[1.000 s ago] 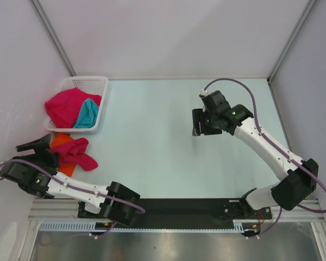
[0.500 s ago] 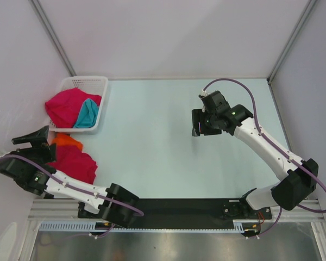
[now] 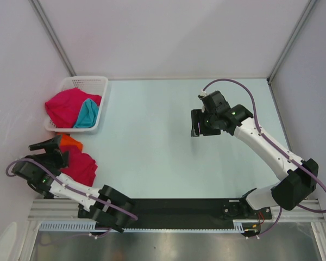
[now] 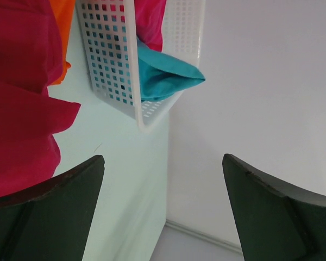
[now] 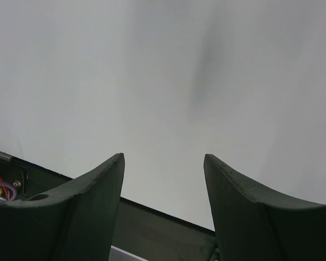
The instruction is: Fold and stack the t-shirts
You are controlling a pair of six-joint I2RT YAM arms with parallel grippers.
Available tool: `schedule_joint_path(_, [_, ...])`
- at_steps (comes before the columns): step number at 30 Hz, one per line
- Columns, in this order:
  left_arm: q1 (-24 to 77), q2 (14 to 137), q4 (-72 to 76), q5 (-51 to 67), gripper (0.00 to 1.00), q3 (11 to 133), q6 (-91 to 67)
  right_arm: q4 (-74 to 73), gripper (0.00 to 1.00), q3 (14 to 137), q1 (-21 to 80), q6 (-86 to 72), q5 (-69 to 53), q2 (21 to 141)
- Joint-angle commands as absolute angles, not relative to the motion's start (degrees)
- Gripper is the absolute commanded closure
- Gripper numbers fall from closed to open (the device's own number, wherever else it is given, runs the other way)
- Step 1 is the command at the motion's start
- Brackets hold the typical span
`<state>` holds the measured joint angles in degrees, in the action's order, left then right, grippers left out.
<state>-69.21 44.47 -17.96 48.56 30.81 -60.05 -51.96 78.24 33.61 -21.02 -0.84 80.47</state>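
A crimson t-shirt (image 3: 79,166) lies crumpled on the table at the near left, partly over an orange t-shirt (image 3: 70,141). Another crimson t-shirt (image 3: 68,105) and a teal t-shirt (image 3: 88,115) fill the white basket (image 3: 92,82). My left gripper (image 3: 45,144) hovers just left of the table pile, open and holding nothing. In the left wrist view the gripper (image 4: 163,157) points past the crimson cloth (image 4: 16,103), the orange cloth (image 4: 62,32) and the teal cloth (image 4: 165,76) in the basket (image 4: 111,65). My right gripper (image 3: 195,124) hangs open over bare table; the right wrist view shows the gripper (image 5: 163,156) holding nothing.
The basket stands in the far left corner against the side wall (image 3: 16,81). White walls close the table on the left, back and right. A black rail (image 3: 179,206) with the arm bases runs along the near edge.
The crimson t-shirt on the table has slumped flatter and spread toward the near edge. My left gripper sank and shifted slightly, staying beside the pile. The right arm has hardly moved.
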Motion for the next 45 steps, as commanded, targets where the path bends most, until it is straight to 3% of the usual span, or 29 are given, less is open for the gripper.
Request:
schedule_joint_path(1, [-63.29, 49.73, -15.12, 46.32, 0.05, 31.28, -56.61, -50.45, 0.34, 77.88, 34.54, -22.15, -2.11, 79.37])
schedule_joint_path(5, [-57.58, 54.4, -15.73, 43.69, 0.05, 34.62, -53.88, -50.45, 0.35, 77.43, 35.24, -22.76, -1.85, 79.37])
schedule_joint_path(8, [-56.34, 55.11, -18.88, 38.16, 0.01, 37.51, -50.72, -50.54, 0.35, 77.69, 35.42, -22.85, -1.58, 79.45])
schedule_joint_path(24, [-48.26, 60.02, -31.9, 14.35, 0.01, 50.27, -32.62, -50.19, 0.35, 79.54, 37.09, -23.64, -1.23, 83.41])
schedule_joint_path(32, [-42.02, 70.83, -35.59, 10.47, 0.0, 53.0, -26.46, -49.57, 0.35, 79.1, 37.88, -24.08, -1.32, 84.2])
schedule_joint_path(41, [-36.48, 72.24, -37.88, 1.93, 0.01, 54.67, -23.73, -48.96, 0.36, 79.01, 38.06, -24.35, -1.58, 85.78])
schedule_joint_path(45, [-36.3, 71.9, -37.18, 2.28, 0.15, 53.88, -23.99, -48.78, 0.36, 78.93, 38.15, -24.26, -1.49, 86.13])
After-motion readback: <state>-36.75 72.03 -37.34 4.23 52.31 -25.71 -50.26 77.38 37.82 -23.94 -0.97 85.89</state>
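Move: The red t-shirt lying folded on the stack is almost under the open left hand, its middle some 18 cm below, about 2 cm back and 2 cm to the right. The orange shirt's showing corner sticks out roughly 10 cm ahead and 3 cm left. The white basket stands beyond, about 27 cm ahead, 4 cm left. From the right hand the red shirt lies about 55 cm left, 6 cm back and 18 cm below. Down, in steps, goes the empty left hand towards the red shirt's front edge, about 8 cm in all and some 3 cm forward; it first dips forward and right, swings back left with a slight rise, then sinks again. Meanwhile its fingers tip from nearly level to steeply down, by about 45 degrees, and roll with the left side rising, staying wide open above the cloth. The right hand drifts about 3 cm left and as much down over bare table. ##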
